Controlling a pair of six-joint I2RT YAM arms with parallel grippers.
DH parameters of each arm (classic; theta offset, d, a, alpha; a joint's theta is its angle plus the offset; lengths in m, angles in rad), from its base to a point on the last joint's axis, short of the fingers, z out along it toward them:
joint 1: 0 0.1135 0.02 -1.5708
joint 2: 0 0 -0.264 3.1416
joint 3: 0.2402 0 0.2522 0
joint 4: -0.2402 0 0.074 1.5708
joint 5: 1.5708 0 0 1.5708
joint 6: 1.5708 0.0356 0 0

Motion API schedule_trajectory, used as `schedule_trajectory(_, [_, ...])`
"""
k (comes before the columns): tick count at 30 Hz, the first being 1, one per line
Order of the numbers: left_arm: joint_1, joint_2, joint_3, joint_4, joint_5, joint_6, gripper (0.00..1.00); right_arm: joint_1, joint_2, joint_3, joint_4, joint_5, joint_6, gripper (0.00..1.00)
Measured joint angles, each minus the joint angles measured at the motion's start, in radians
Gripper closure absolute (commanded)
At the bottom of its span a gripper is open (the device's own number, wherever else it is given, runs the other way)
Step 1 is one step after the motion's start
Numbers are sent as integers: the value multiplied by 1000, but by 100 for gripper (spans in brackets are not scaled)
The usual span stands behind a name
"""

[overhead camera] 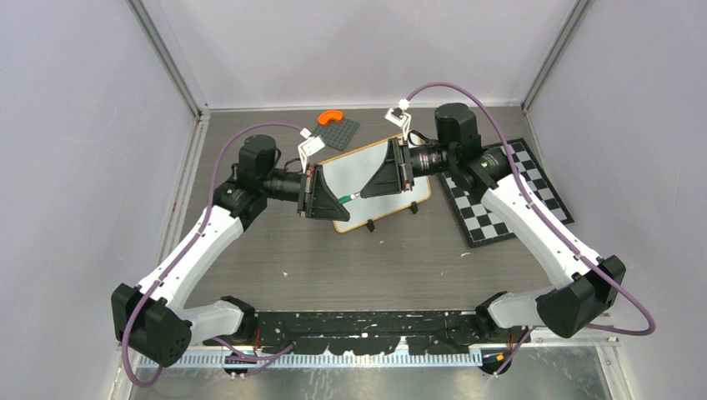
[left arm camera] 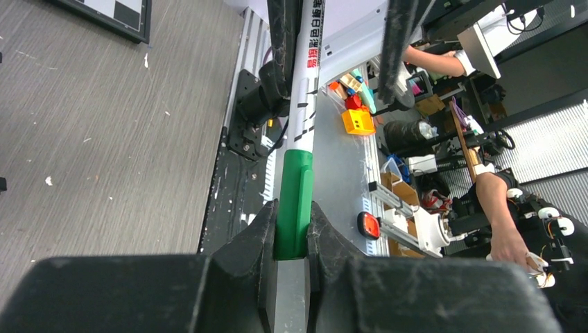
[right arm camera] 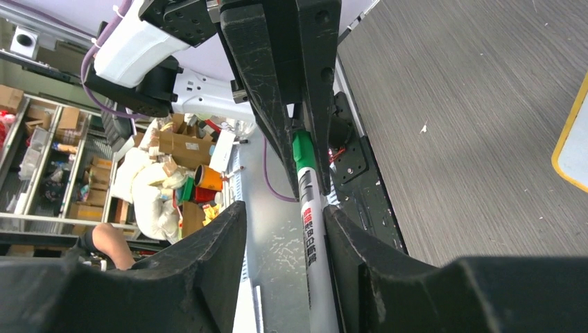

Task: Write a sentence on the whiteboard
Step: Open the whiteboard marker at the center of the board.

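The whiteboard (overhead camera: 357,169), white with an orange-tan frame, lies tilted mid-table; its corner (right arm camera: 577,149) shows at the right of the right wrist view. The sentence is out of view: the board surface that shows is plain white. Above the board a marker (overhead camera: 351,197) hangs level between my two grippers. My left gripper (left arm camera: 292,208) is shut on its green cap (left arm camera: 296,194). My right gripper (right arm camera: 286,211) straddles the white barrel (right arm camera: 312,236). The barrel lies against one finger, with a wide gap to the other, so it stands open.
A black-and-white checkerboard (overhead camera: 507,193) lies right of the whiteboard. A dark grey plate (overhead camera: 340,129) with an orange piece (overhead camera: 332,116) sits at the back. A black rail (overhead camera: 358,325) runs along the near edge between the arm bases.
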Motion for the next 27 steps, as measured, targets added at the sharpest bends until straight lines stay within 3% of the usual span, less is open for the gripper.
schedule_trajectory(5, [2, 0, 0, 31, 7, -32, 100, 0, 1, -1, 13, 8, 11, 62])
schedule_trajectory(10, [0, 0, 0, 39, 8, -44, 100, 2, 10, -1, 6, 18, 2, 74])
schedule_trajectory(15, [-5, 0, 0, 45, 11, -45, 100, 6, 16, -1, 2, 22, -6, 99])
schedule_trajectory(23, [11, 0, -1, 29, 14, -3, 100, -16, 16, 1, -2, 23, -10, 100])
schedule_trajectory(27, [113, -1, -1, -82, 32, 93, 100, -127, 15, 1, -5, -11, -10, 100])
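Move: My left hand already pinches the marker's green cap; the marker's white barrel is centred about 9 cm to its right and 2 cm farther forward, a shade higher. My right fingers, half open, already straddle the barrel, whose middle is roughly 1 cm to the right of that hand. From my right hand, the whiteboard is some 23 cm ahead, 1 cm right and 31 cm below; the chessboard is about 20 cm ahead and 34 cm right, equally low. I close my half-open right fingers onto the white barrel, nearly in place, while my left hand keeps its pinch on the cap. Once the barrel is gripped, I pull both hands apart with a quick swing: the right goes about 4 cm forward and 2.5 cm right, turning slightly clockwise, the left some 2 cm left and 2 cm forward, sinking a little. ##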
